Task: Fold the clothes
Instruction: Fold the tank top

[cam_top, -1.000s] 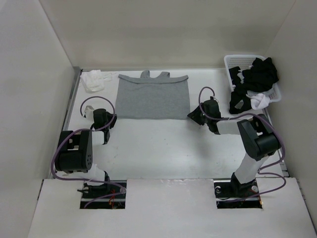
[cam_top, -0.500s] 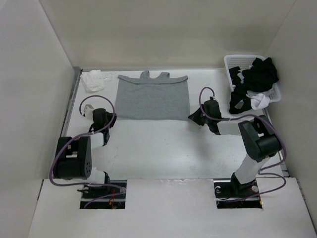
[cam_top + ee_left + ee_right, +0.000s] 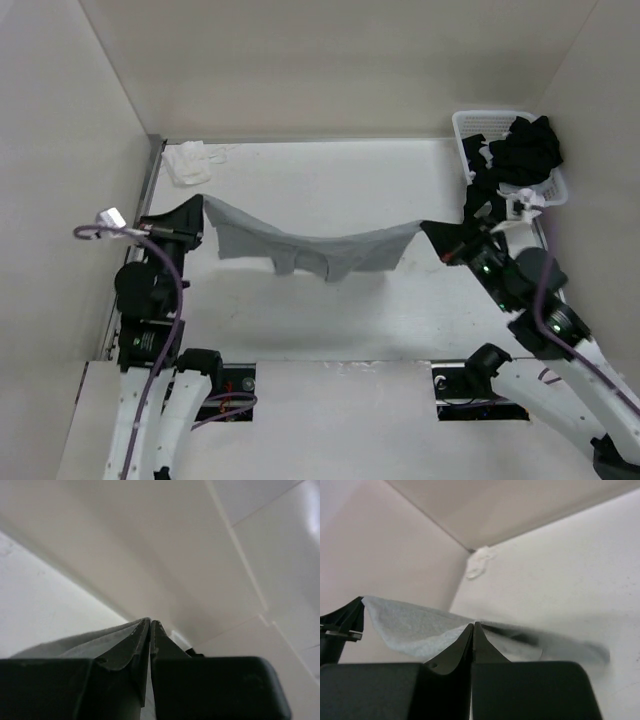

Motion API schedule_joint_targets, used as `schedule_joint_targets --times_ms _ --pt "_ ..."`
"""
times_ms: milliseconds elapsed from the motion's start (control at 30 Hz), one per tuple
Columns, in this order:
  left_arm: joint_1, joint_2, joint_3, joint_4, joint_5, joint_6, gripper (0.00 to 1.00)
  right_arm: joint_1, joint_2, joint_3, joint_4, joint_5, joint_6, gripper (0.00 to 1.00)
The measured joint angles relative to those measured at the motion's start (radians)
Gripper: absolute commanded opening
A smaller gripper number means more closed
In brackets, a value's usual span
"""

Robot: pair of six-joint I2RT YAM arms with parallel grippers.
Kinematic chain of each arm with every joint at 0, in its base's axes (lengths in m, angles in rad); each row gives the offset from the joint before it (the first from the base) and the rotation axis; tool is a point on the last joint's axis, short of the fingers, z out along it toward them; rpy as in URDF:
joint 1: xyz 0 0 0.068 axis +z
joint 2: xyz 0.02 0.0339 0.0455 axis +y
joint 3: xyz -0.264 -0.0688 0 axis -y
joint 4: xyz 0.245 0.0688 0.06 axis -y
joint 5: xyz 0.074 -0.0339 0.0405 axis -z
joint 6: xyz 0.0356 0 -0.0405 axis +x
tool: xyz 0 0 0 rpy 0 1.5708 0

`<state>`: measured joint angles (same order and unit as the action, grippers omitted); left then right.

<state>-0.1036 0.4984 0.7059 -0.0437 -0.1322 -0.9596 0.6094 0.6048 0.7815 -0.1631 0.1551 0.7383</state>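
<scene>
The light grey pair of boxer briefs (image 3: 310,248) hangs in the air above the table, stretched between both arms and sagging in the middle. My left gripper (image 3: 201,205) is shut on its left corner; the grey fabric (image 3: 85,642) shows beside the closed jaws of my left gripper (image 3: 150,622) in the left wrist view. My right gripper (image 3: 425,228) is shut on the right corner. In the right wrist view the cloth (image 3: 415,630) spreads away from my right gripper (image 3: 473,625) toward the other arm.
A small white cloth (image 3: 188,162) lies at the back left corner. A white basket (image 3: 480,125) with black and white garments (image 3: 520,155) stands at the back right. Walls enclose the table on three sides.
The pair of boxer briefs lay flat at the back of the table. Both grippers closed on its near corners and lifted it off the table.
</scene>
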Motion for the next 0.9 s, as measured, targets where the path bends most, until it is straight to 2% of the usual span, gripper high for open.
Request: schedule_joint_targets --times_ms 100,233,367,433,500,567,733,800,900 --pt "-0.023 -0.119 0.112 -0.114 -0.005 0.024 0.02 0.146 -0.132 0.107 -0.153 0.096 -0.009 0.00" --pt "-0.029 -0.210 0.195 -0.239 -0.010 0.041 0.02 0.377 -0.228 0.190 -0.286 0.244 0.005 0.00" --pt "-0.027 -0.220 0.179 -0.309 -0.010 0.046 0.02 0.563 -0.219 0.191 -0.339 0.397 0.011 0.00" --pt "-0.026 -0.207 0.121 -0.311 -0.011 0.046 0.02 0.578 -0.162 0.175 -0.344 0.439 0.004 0.00" --pt "-0.025 -0.160 0.045 -0.296 -0.013 0.046 0.02 0.508 -0.076 0.151 -0.330 0.427 -0.013 0.00" --pt "-0.022 -0.072 -0.025 -0.268 -0.015 0.045 0.02 0.356 0.023 0.109 -0.282 0.355 -0.033 0.00" --pt "-0.023 0.299 -0.127 -0.103 -0.032 0.036 0.03 -0.126 0.333 -0.018 -0.070 0.048 -0.041 0.00" --pt "-0.026 0.466 -0.127 -0.009 -0.045 0.032 0.02 -0.235 0.497 -0.024 0.016 -0.035 -0.032 0.00" --pt "-0.024 0.715 -0.092 0.113 -0.062 0.024 0.02 -0.310 0.727 0.024 0.107 -0.129 -0.023 0.00"
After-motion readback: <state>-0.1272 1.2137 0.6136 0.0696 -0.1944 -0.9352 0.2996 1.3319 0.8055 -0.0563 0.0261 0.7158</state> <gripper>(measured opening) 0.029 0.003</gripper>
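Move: Both grippers already hold the tank top in the air by its two top corners. The bare table patch to lay it on is centred about 22 cm right of the left gripper, level fore and aft, 33 cm below; from the right gripper it lies some 18 cm left, 1 cm ahead, 31 cm below. Neighbours: the white rag, about 32 cm ahead and 15 cm left of the left gripper; the laundry basket, roughly 34 cm ahead and 31 cm right of the right gripper, both down at table level. Flick the tank top out: draw both grippers back about 10 cm towards the bases and a little up, then reverse and sweep them down some 30 cm and forward about 20 cm over the table patch, tipping the fingers well down as they go. Keep both grippers pinched on the corners, with the top edge stretched between them. ##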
